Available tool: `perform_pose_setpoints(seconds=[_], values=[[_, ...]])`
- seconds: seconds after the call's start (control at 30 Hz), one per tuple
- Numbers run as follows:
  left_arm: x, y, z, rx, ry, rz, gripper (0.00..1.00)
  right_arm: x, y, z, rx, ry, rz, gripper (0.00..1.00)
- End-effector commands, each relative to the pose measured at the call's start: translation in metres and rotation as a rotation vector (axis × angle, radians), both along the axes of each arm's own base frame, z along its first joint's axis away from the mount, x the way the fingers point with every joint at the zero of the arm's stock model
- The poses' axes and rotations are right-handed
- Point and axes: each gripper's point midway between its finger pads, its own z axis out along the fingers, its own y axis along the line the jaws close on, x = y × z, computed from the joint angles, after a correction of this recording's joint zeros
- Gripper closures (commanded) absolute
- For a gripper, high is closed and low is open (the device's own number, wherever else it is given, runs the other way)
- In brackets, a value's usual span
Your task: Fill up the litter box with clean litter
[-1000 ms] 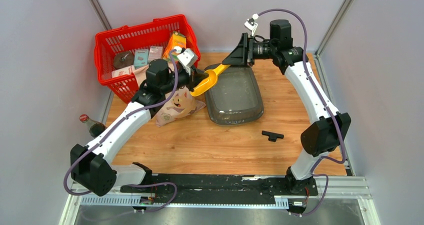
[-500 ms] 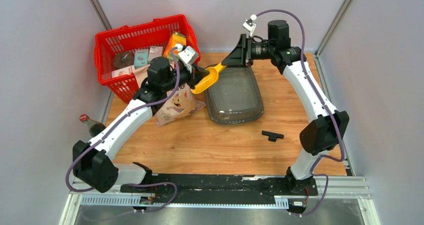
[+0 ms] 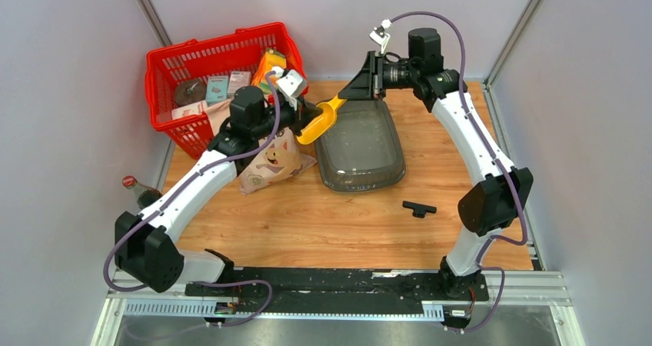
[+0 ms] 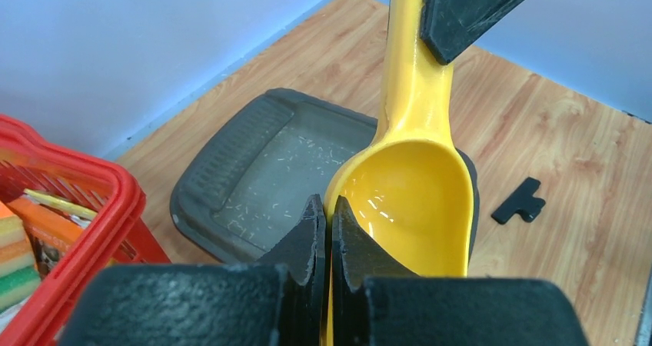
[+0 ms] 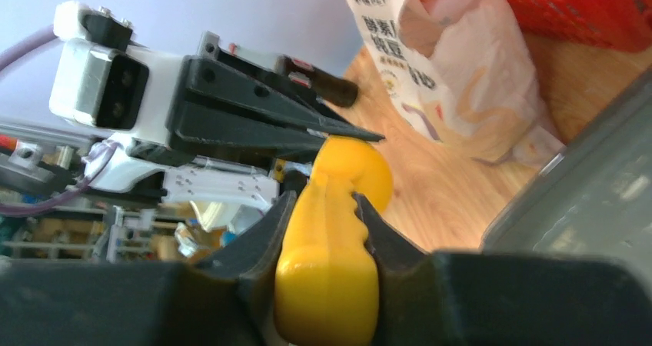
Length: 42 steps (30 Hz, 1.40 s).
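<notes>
The litter box point(image 3: 361, 142) is a dark grey tray lying mid-table; only a few pale flecks show on its floor point(image 4: 254, 161). Clean litter itself is hidden. A yellow scoop point(image 3: 319, 123) hangs empty over the tray's left rim, its bowl point(image 4: 411, 200) facing the left wrist camera. My left gripper point(image 3: 311, 118) is shut on the bowl's edge point(image 4: 329, 204). My right gripper point(image 3: 347, 96) comes in from the far side. Its fingers press both sides of the scoop's handle point(image 5: 330, 269), so the right gripper point(image 5: 319, 196) is shut on it.
A beige paper bag with a cartoon cat point(image 3: 273, 161) lies left of the tray, under my left arm. Behind it stands a red mesh basket point(image 3: 165, 61) holding several items. A black clip point(image 3: 419, 207) lies near the tray's front. A bottle point(image 3: 138, 192) stands at the left edge.
My right gripper's jaws have closed in onto the scoop's handle. Both arms have shifted slightly, and the scoop stays over the tray's left rim.
</notes>
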Motion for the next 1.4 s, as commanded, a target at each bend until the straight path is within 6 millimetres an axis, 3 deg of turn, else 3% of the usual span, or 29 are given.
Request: perform_pose_setpoints(seconds=[0.0, 0.07, 0.1, 0.13, 0.2, 0.27, 0.37, 0.4, 0.43, 0.47, 0.5, 0.53, 0.67, 0.8, 0.83, 1.0, 1.07, 1.2, 1.37], values=[[0.002, -0.005, 0.019, -0.016, -0.032, -0.011, 0.97, 0.006, 0.003, 0.026, 0.017, -0.169, -0.004, 0.96], [0.001, -0.003, 0.02, -0.003, -0.027, -0.008, 0.79, 0.008, 0.001, 0.028, 0.01, -0.196, -0.008, 1.0], [0.001, 0.0, 0.022, 0.005, -0.027, 0.003, 0.63, 0.009, -0.002, 0.025, -0.005, -0.189, -0.015, 1.0], [0.0, 0.006, 0.022, 0.041, -0.032, 0.014, 0.58, 0.012, -0.005, 0.026, -0.019, -0.23, -0.016, 1.0], [0.001, 0.026, 0.034, 0.072, -0.072, 0.05, 0.47, 0.018, -0.016, 0.019, -0.065, -0.232, -0.047, 1.0], [-0.003, 0.046, 0.038, 0.12, -0.06, 0.07, 0.44, 0.023, -0.029, 0.014, -0.133, -0.288, -0.066, 1.0], [0.005, 0.087, 0.024, 0.246, -0.022, 0.108, 0.41, 0.032, -0.042, 0.004, -0.239, -0.398, -0.087, 1.0], [0.008, 0.096, 0.03, 0.295, -0.057, 0.108, 0.35, 0.03, -0.043, 0.003, -0.247, -0.428, -0.068, 1.0], [0.009, 0.113, 0.011, 0.341, 0.021, 0.114, 0.34, 0.028, -0.046, 0.007, -0.247, -0.446, -0.067, 1.0], [0.009, 0.12, 0.007, 0.374, 0.038, 0.105, 0.34, 0.027, -0.047, 0.005, -0.266, -0.507, -0.046, 1.0], [0.012, 0.128, 0.015, 0.44, -0.012, 0.087, 0.32, 0.028, -0.048, 0.006, -0.277, -0.525, -0.052, 1.0], [0.009, 0.139, -0.008, 0.498, 0.079, 0.077, 0.32, 0.028, -0.048, 0.007, -0.28, -0.542, -0.048, 1.0], [0.021, 0.164, -0.025, 0.663, 0.106, 0.093, 0.31, 0.033, -0.043, 0.007, -0.283, -0.548, -0.043, 1.0], [0.047, 0.175, -0.015, 0.718, 0.029, 0.162, 0.29, 0.033, -0.042, 0.004, -0.275, -0.525, -0.05, 1.0], [0.054, 0.18, -0.021, 0.743, 0.046, 0.174, 0.29, 0.031, -0.042, 0.005, -0.266, -0.529, -0.039, 1.0], [0.071, 0.192, -0.01, 0.769, 0.061, 0.196, 0.29, 0.015, -0.034, 0.015, -0.183, -0.483, 0.012, 0.92], [0.069, 0.19, -0.007, 0.765, 0.05, 0.164, 0.3, 0.013, -0.033, 0.014, -0.17, -0.465, 0.01, 1.0], [0.039, 0.173, 0.016, 0.726, -0.001, 0.017, 0.3, 0.014, -0.037, 0.015, -0.178, -0.477, -0.011, 1.0], [0.047, 0.199, 0.018, 0.834, -0.002, 0.127, 0.28, 0.024, -0.038, 0.016, -0.211, -0.497, -0.052, 1.0]])
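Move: The litter bag's middle lies about 17 cm to the left of the left hand, 4 cm farther out and 19 cm below; its fingers are still shut on the scoop's rim. The red basket is centred some 27 cm left and 22 cm ahead of it, 20 cm down. From the right hand, which already grips the scoop's handle, the litter box's middle lies roughly 6 cm right, 6 cm ahead and 31 cm below. Leftward, the left hand goes about 18 cm and 6 cm forward, opening wide to let go of the scoop's rim, then swinging to the litter bag's upper edge; it dips some 7 cm on the way and climbs back, fingers tipping down about 40 degrees. The right hand keeps its grip on the handle, drawing the scoop about 4 cm right and slightly forward while rolling it. ##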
